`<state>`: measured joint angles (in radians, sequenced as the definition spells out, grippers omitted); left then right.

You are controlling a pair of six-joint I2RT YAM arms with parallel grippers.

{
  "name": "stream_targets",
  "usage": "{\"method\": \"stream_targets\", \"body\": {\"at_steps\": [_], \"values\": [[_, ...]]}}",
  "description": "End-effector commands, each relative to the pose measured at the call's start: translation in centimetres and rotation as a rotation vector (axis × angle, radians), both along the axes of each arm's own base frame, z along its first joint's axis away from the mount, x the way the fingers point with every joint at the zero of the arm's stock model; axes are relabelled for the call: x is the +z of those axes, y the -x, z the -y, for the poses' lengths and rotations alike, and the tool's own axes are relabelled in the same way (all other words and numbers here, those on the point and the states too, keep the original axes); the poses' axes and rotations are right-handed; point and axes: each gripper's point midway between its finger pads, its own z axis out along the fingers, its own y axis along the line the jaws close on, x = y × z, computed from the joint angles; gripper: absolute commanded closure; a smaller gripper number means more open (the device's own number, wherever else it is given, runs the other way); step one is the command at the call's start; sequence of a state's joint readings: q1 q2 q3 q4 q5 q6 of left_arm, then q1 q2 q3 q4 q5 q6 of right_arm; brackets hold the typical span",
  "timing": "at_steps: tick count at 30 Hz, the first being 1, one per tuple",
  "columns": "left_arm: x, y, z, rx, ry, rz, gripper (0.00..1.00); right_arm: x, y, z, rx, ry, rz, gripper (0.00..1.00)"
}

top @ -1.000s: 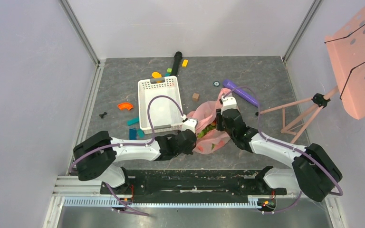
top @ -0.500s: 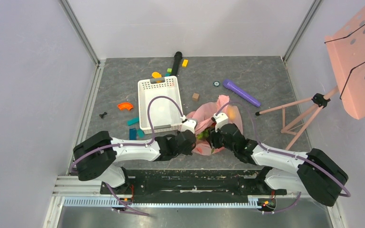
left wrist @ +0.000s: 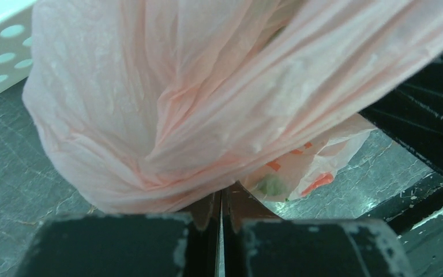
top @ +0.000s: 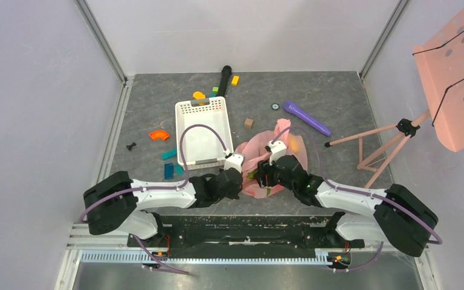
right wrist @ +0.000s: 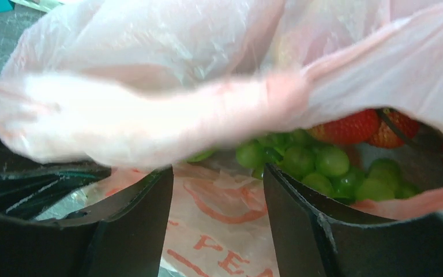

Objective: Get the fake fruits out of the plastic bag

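Note:
The pink plastic bag point(top: 278, 151) lies crumpled between my two arms, near the table's front. My left gripper point(left wrist: 222, 199) is shut on a bunched fold of the bag point(left wrist: 179, 98), and the plastic stretches taut away from its tips; in the top view this gripper point(top: 237, 181) sits at the bag's left edge. My right gripper point(right wrist: 216, 190) stands open at the bag's mouth, over printed plastic and holding nothing. Just beyond its right finger point(right wrist: 291, 208) lie fake fruits: green grapes point(right wrist: 314, 164) and red strawberries point(right wrist: 349, 127). A raised flap of bag point(right wrist: 150, 109) hangs over them.
A white perforated basket point(top: 184, 121) stands left of the bag. A purple cylinder point(top: 307, 118) lies behind the bag and a black cylinder point(top: 224, 78) at the back. Small coloured blocks point(top: 169, 154) lie scattered on the left. A pink stand point(top: 374, 151) leans in at the right.
My right gripper has moved left and nearer, from the bag's far side down to its mouth, and its jaws have widened. My left gripper stays shut on the bag and has barely moved.

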<state>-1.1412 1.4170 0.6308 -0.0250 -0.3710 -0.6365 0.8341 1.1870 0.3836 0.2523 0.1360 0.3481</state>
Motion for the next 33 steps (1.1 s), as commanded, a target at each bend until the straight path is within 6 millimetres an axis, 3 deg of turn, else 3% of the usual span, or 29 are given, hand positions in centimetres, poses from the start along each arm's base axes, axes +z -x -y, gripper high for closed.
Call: {"method": "stream_targets", "body": {"at_steps": [1, 4, 6, 9, 21, 29, 33], "values": [[0.2, -0.3, -1.2, 0.073, 0.019, 0.015, 0.98, 2.6, -1.7, -2.5, 0.000, -0.089, 0.035, 0.37], [-0.2, -0.2, -1.6, 0.083, 0.015, 0.012, 0.98, 3.1, -1.6, -3.0, 0.011, -0.126, 0.045, 0.33], [-0.5, -0.1, -1.9, 0.089, 0.011, 0.010, 0.98, 3.3, -1.7, -3.0, 0.006, -0.134, 0.053, 0.22], [-0.7, 0.0, -2.1, 0.093, 0.010, 0.010, 0.98, 3.4, -2.0, -3.1, -0.001, -0.127, 0.056, 0.15], [-1.0, -0.2, -2.5, 0.105, 0.004, 0.011, 0.98, 1.8, -3.0, -5.1, 0.033, -0.112, 0.024, 0.13], [-0.9, -0.3, -2.6, 0.106, 0.003, 0.014, 0.98, 0.2, -3.6, -6.3, 0.044, -0.101, -0.012, 0.03], [-0.9, -0.3, -2.7, 0.108, 0.003, 0.014, 0.98, -0.5, -3.6, -6.8, 0.056, -0.104, -0.031, 0.12]]}}
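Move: The green fruit in the bag's mouth lies about 4 cm to the right hand's left, 2 cm ahead and 4 cm below. The green grapes are some 4 cm ahead and 3 cm right of that hand, the yellow fruit roughly 11 cm ahead and 10 cm right, and the white basket's middle about 14 cm ahead and 18 cm left. For the left hand, the green fruit is roughly 4 cm ahead, 3 cm right and 3 cm lower. Work the right gripper into the bag's mouth towards the green fruit: about 5 cm left and 3 cm forward, rising a centimetre first, then sinking 2 cm, while spreading its half-open fingers nearly fully. Keep the left fingers shut on the bag's edge and draw it some 3 cm left and slightly down. ##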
